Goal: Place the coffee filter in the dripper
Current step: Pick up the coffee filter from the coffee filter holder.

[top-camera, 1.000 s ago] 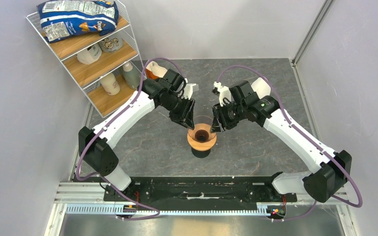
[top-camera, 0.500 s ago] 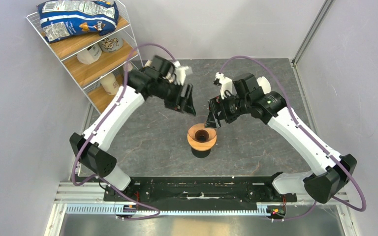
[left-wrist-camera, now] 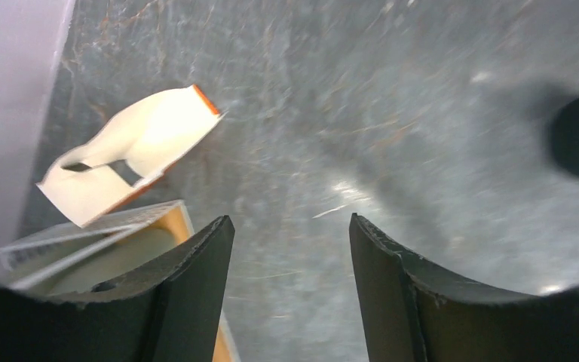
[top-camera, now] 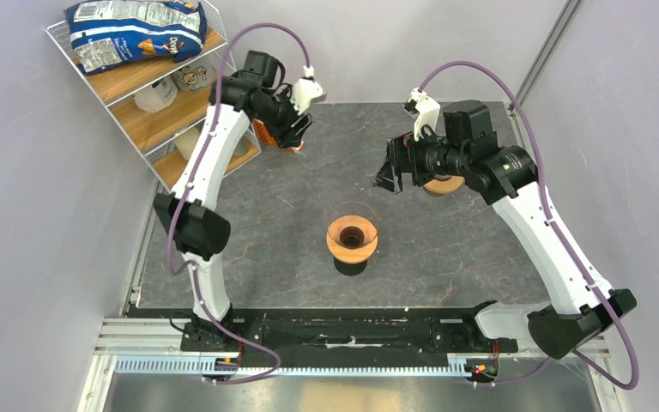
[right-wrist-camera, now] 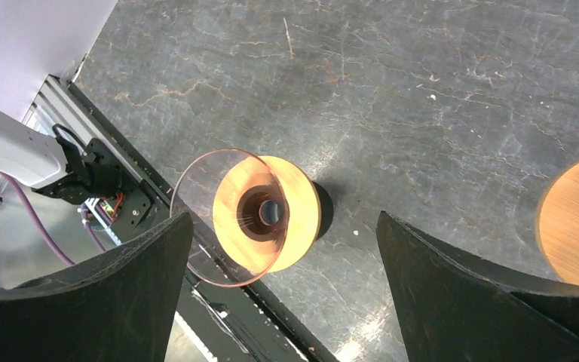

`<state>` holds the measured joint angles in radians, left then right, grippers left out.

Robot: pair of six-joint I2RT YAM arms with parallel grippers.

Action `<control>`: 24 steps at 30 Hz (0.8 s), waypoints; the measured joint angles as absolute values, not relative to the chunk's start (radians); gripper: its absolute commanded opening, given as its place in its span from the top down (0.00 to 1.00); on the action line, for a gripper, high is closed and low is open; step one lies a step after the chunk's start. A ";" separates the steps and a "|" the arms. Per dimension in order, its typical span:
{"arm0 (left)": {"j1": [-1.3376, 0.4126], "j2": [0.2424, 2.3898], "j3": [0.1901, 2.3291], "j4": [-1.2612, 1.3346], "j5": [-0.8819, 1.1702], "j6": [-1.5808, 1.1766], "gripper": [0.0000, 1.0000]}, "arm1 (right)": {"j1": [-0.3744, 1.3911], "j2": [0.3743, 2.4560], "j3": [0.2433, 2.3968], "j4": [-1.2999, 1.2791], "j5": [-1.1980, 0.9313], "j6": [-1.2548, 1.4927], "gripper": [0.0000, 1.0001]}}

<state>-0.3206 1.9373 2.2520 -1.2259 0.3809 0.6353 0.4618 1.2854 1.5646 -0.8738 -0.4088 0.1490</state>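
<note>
The dripper, a clear glass cone in a light wooden collar, stands mid-table; the right wrist view looks down into it, and its inside shows only brownish glass. No single coffee filter shows in any view. My right gripper hovers open behind and right of the dripper, jaws wide and empty. My left gripper is at the far left, open and empty, just short of the orange-and-white filter packet.
A wire shelf rack with a chips bag and bottles stands at the back left; its corner sits by my left finger. A wooden ring with a clear, ridged glass piece in it lies under my right arm, also at the edge.
Both grippers have pulled up and away from the dripper and opened wider. The left arm swung back to the packet by the shelf; the right drew back to the right.
</note>
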 measured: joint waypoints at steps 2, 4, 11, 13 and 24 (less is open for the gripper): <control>-0.316 1.998 2.250 -1.217 0.332 0.770 0.41 | 0.451 1.293 1.566 -0.878 -0.409 0.149 0.01; -0.297 2.058 2.255 -1.203 0.305 0.896 0.43 | 0.440 1.299 1.566 -0.883 -0.410 0.148 0.01; -0.200 2.209 2.378 -1.198 0.281 1.225 0.57 | 0.427 1.308 1.566 -0.896 -0.413 0.148 0.01; -0.171 2.222 2.382 -1.198 0.282 1.306 0.60 | 0.424 1.309 1.566 -0.897 -0.413 0.148 0.01; -0.126 2.294 2.391 -1.201 0.332 1.550 0.64 | 0.414 1.330 1.566 -0.900 -0.420 0.149 0.01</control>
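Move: The coffee filter holder, the orange-and-cream paper folder by the back wall, lies about 15 cm ahead of the left hand, some 6 cm to its left and 23 cm below. Beside the folder, the shelf's near bottom corner stands roughly 9 cm ahead of the hand, 10 cm to its left and 26 cm down. From the idle right hand, the filter holder is about 27 cm ahead, 25 cm left and 28 cm below. Forward, down and to the left, the empty left hand sweeps about 19 cm towards the coffee filter holder, quick at first, then easing into a slow sink. Its wrist turns some 40 degrees, clockwise with the left side rising, swinging the fingers from pointing rightward to forward and down, and they narrow from fairly wide to about a third open. ##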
